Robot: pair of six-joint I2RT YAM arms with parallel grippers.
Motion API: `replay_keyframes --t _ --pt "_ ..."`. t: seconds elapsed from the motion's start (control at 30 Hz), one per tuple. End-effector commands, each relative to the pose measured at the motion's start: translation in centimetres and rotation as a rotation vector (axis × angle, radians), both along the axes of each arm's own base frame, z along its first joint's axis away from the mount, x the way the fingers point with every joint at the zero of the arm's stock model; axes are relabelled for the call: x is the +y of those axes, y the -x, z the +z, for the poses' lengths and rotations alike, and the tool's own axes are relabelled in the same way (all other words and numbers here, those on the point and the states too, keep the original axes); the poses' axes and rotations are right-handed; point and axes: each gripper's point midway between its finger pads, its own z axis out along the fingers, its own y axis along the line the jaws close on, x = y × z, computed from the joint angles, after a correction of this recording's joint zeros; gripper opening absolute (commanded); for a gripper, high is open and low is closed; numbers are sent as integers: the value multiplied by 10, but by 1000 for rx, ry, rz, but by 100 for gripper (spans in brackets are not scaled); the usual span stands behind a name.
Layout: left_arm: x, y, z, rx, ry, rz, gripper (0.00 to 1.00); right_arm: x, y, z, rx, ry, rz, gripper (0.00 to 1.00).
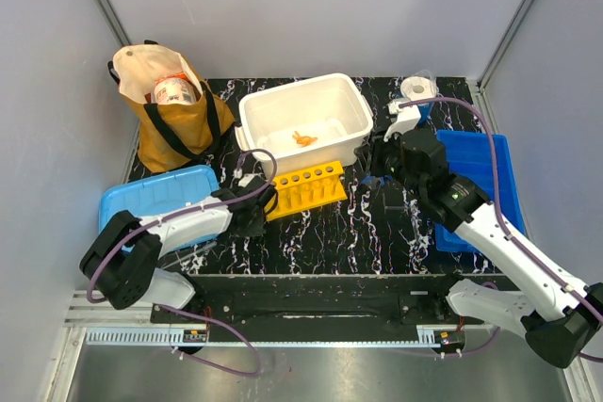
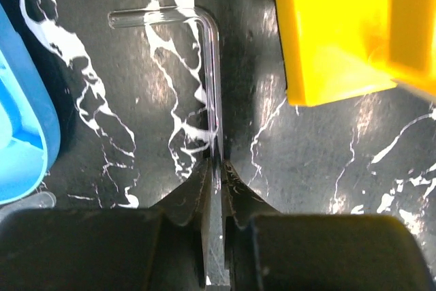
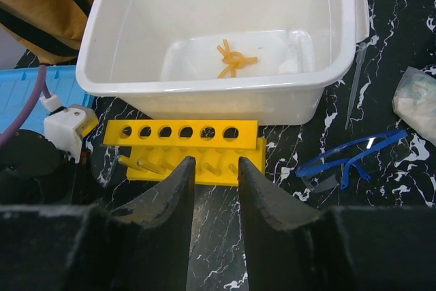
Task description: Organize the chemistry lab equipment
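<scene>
A bent clear glass tube (image 2: 212,66) lies on the black marbled table. My left gripper (image 2: 216,167) is shut on its near end, just left of the yellow test tube rack (image 2: 340,25); from above this gripper (image 1: 254,202) sits at the rack's left end. Behind the rack (image 3: 184,131) stands a white tub (image 3: 204,93) with a small orange knotted piece (image 3: 233,59) inside. My right gripper (image 3: 216,161) hangs open and empty over the table to the right of the rack. To its right lie blue-framed safety glasses (image 3: 354,161), a thin clear tube (image 3: 354,83) and a clear packet (image 3: 417,100).
A brown cloth bag (image 1: 174,110) holding a jar stands at the back left. A light blue lid (image 1: 155,193) lies at the left and a blue tray (image 1: 490,171) at the right, partly under the right arm. A white roll (image 1: 415,88) sits at the back right.
</scene>
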Motion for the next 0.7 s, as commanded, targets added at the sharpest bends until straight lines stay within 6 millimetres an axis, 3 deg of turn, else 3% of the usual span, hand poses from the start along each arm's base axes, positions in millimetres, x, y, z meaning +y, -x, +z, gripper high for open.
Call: replay_keyframes --t 0.0,0.2,0.33,0.5,0.57,0.67 --pt "-1 25 -2 56 70 0 9 -2 0 12 -41 -41 -12 37" --pt "-15 35 14 44 190 -9 8 7 14 -4 34 -111 32 37" --pt "-27 42 23 39 269 -42 8 22 32 -28 159 -210 85 37" --pt "-44 48 39 6 348 -98 7 61 66 -88 423 -404 196 36" --pt "-53 49 44 -8 381 -120 6 73 73 -103 480 -452 197 36" --pt "-67 57 47 -1 442 -146 6 95 83 -110 520 -546 231 36"
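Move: The left hand already pinches the near end of the bent glass tube at table height, with the tube's middle about 4 cm straight ahead. From that hand the yellow rack's middle is some 9 cm ahead and 11 cm right. From the right hand, high up and empty, the tube lies about 20 cm left, 5 cm back and 28 cm below; the rack is about 9 cm left, 1 cm ahead and 25 cm below, and the blue glasses 7 cm right, 8 cm ahead and 28 cm below. Keeping its pinch on the glass tube's end, the left hand draws it back about 5 cm, then also right and up off the table, its fingertips swinging some 20 degrees to the right. The empty right hand, fingers held part open, swoops down about 14 cm while coming back and left towards the tube, its fingers tipping down some 30 degrees. ##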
